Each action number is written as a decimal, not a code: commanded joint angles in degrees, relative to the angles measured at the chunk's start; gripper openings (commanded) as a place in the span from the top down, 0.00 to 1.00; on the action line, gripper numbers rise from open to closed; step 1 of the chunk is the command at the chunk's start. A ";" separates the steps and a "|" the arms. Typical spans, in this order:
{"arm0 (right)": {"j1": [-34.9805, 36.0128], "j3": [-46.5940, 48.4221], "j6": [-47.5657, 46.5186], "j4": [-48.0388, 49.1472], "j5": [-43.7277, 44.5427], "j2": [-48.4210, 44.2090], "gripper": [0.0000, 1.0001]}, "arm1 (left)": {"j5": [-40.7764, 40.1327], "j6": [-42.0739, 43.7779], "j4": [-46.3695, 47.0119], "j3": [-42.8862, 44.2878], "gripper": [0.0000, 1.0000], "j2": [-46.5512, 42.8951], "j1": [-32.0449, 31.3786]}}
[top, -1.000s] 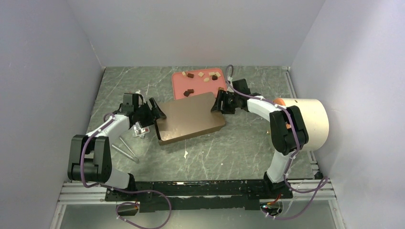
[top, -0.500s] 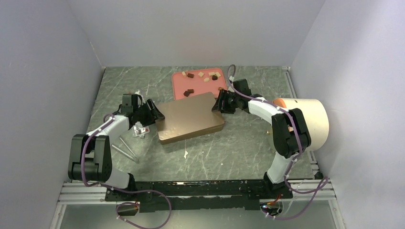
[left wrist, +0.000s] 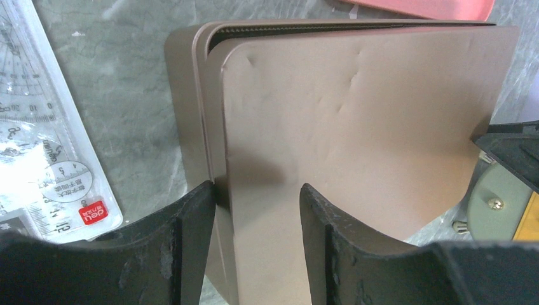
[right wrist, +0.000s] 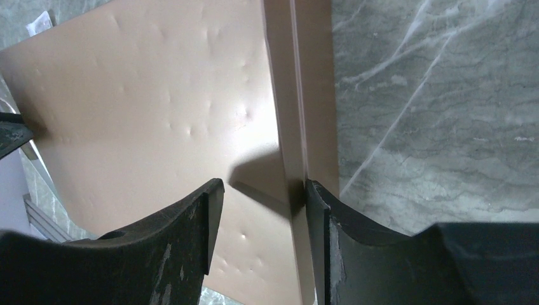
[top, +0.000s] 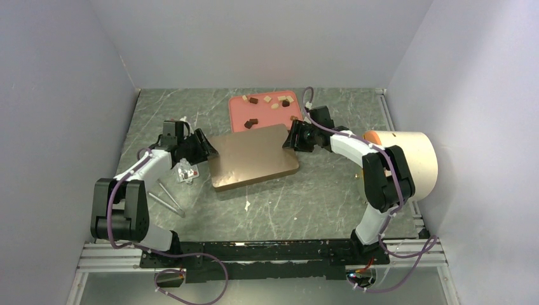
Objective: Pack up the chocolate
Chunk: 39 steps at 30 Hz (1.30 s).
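Several small chocolate chunks (top: 253, 100), brown and cream, lie on a flat pink tray (top: 238, 113) at the back. A brown tin lid (top: 253, 156) sits askew over its brown base (top: 220, 192), with a dark gap between them in the left wrist view (left wrist: 279, 28). My left gripper (top: 204, 149) straddles the lid's left edge (left wrist: 256, 187), one finger by the rim and one on the lid top. My right gripper (top: 292, 138) straddles the right edge the same way (right wrist: 264, 184). What is inside the base is hidden.
A clear plastic ruler set (top: 186, 171) lies just left of the tin and also shows in the left wrist view (left wrist: 44, 127). Two metal rods (top: 169, 198) lie near the left arm. A large cream cylinder (top: 413, 162) stands at the right. A white scrap (top: 246, 205) lies in front.
The lid has shifted slightly back and right and settled flatter over the base. Both grippers stayed at its ends.
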 commanded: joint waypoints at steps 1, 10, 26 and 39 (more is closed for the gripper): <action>0.72 -0.75 -0.88 0.31 1.58 -4.00 0.45 | 0.13 1.34 -0.76 2.20 0.43 0.90 -0.41; 0.71 1.99 -2.38 -0.10 1.30 -2.18 0.48 | 1.50 1.27 -1.23 4.86 0.54 2.71 -0.41; 1.41 4.62 -2.56 -1.40 2.79 -3.90 0.50 | -0.87 2.77 -3.44 7.56 0.62 2.11 -0.41; 1.50 4.05 -2.56 -1.34 3.27 -2.81 0.48 | -3.01 3.90 -4.59 7.55 0.64 3.32 -0.41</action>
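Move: The lid spans both hands over the chocolate box. Box and lid centre lie about 12 cm right and 1 cm back of the left hand, and 10 cm left and 2 cm back of the right; the lid is just below the fingers, the box about 3 cm lower. From the left hand, the pink tray is some 15 cm ahead and 16 cm right, the clear ruler 7 cm left and 5 cm back. The tray lies 13 cm ahead and 7 cm left of the right hand. Down about 1 cm at the lid's left end, then back up and about 1 cm forward with a slight drift left, the left hand narrows its fingers around that edge, outer finger still against the end wall. The right hand eases nearly 1 cm right along with a slight roll, then rises just over 1 cm and a little forward at the right end, its opening unchanged. ##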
